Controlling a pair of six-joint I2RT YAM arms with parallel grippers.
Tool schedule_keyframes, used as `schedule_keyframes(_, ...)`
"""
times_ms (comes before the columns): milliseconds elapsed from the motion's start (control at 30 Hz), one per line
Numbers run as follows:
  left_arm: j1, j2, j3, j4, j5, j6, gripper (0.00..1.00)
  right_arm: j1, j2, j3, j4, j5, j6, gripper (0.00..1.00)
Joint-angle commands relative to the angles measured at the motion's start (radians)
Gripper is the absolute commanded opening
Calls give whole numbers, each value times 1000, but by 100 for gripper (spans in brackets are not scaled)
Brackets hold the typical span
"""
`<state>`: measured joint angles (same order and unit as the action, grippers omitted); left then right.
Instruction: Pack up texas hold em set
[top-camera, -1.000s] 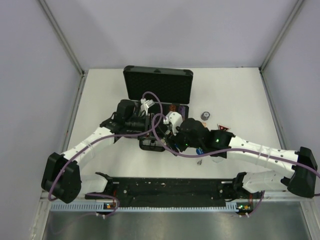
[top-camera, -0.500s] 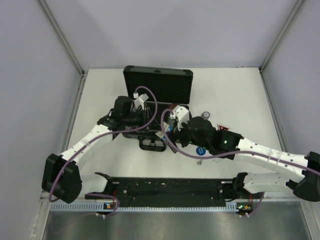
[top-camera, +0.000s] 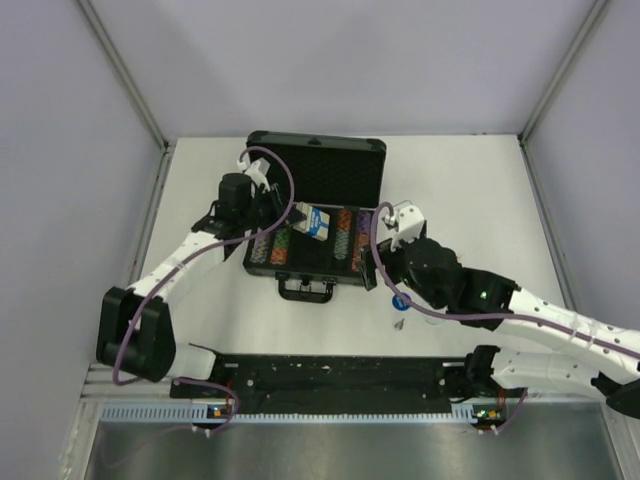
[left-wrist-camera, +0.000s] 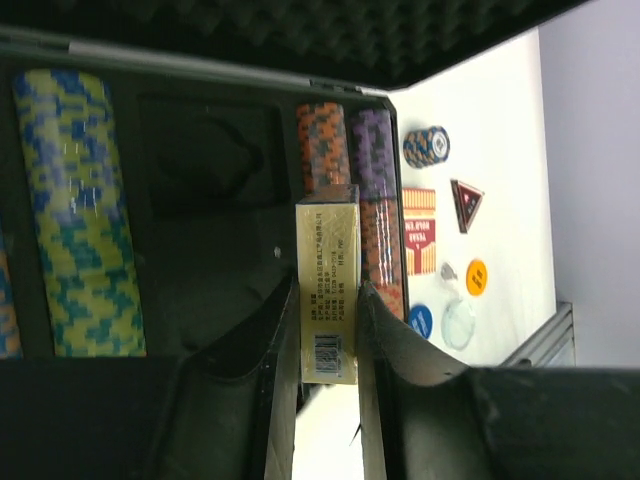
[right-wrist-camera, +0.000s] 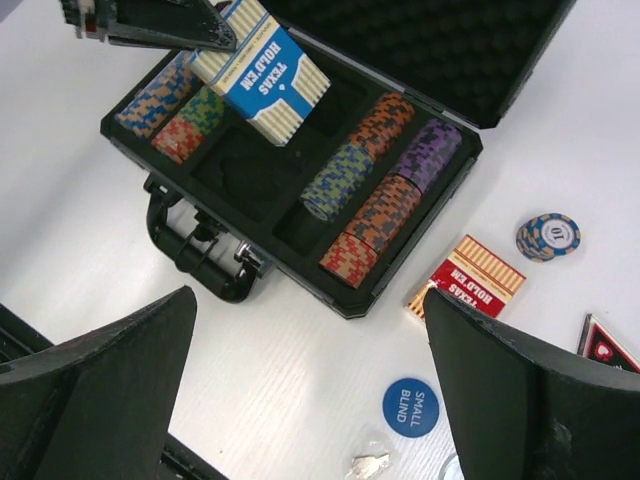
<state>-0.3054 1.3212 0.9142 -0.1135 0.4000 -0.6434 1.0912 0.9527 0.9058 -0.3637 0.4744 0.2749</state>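
The black case (top-camera: 262, 268) of the texas hold em set lies open, lid (top-camera: 316, 170) propped up at the back. Rows of multicoloured chips (right-wrist-camera: 375, 190) fill its sides. My left gripper (left-wrist-camera: 328, 330) is shut on the blue card box (right-wrist-camera: 265, 72), holding it tilted above the case's empty middle slots (right-wrist-camera: 250, 165). My right gripper (right-wrist-camera: 309, 295) hangs open and empty above the table off the case's near right corner. The red card box (right-wrist-camera: 467, 277), red triangle (right-wrist-camera: 605, 345) and blue "small blind" button (right-wrist-camera: 410, 407) lie on the table right of the case.
A short stack of chips (right-wrist-camera: 547, 237) stands beyond the red box. An orange button (left-wrist-camera: 476, 277), a clear disc (left-wrist-camera: 459, 323) and a small bag with keys (right-wrist-camera: 368, 465) lie near the blue button. The case handle (top-camera: 305, 290) sticks out toward the arms.
My left gripper closed on the blue card box and moved forward with it lifted over the case. My right gripper opened wide and pulled away to the right.
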Motion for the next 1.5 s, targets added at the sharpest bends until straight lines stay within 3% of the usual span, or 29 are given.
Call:
schedule_keyframes(0, 5, 137, 135, 178, 48, 51, 0, -22, -80, -5, -24, 81, 58, 95)
schedule_keyframes(267, 6, 291, 255, 178, 62, 105, 0, -42, -134, 16, -80, 141, 46, 95)
schedule_keyframes(833, 12, 437, 261, 178, 89, 42, 1, -65, -173, -2, -113, 156, 32, 95)
schedule_keyframes(1133, 19, 440, 304, 28, -4, 68, 63, -74, -173, -10, -113, 139, 56, 95)
schedule_keyframes(1233, 12, 437, 356, -43, -38, 99, 72, -79, -169, -5, -115, 116, 78, 95)
schedule_keyframes(1333, 9, 424, 379, -86, -78, 117, 88, -79, -161, -7, -113, 118, 78, 95)
schedule_keyframes(1467, 5, 406, 399, -129, -127, 126, 93, -79, -172, -13, -113, 130, 73, 95)
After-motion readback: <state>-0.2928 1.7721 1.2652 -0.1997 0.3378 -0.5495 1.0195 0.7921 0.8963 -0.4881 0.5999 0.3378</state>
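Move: The left hand holds the blue card box by its left end; the case's far middle slot lies some 9 cm ahead, 5 cm right and 8 cm below. Level with that slot, the green chip row is 8 cm left of it and the orange-and-green row 7 cm right, both 4 cm nearer. From the empty, open right hand, the red card box is about 4 cm ahead, 8 cm right, 18 cm down; the chip stack lies 8 cm beyond that box and 4 cm right. The left hand carries the blue card box forward about 7 cm and slightly right towards the far middle slot, sinking with it, then goes mostly straight down to some 6 cm below its start and opens wide to release it, dipping a little more before lifting about 1 cm. Meanwhile the open right hand slides some 6 cm right towards the red card box, turning about 10 degrees clockwise, and waits above. ##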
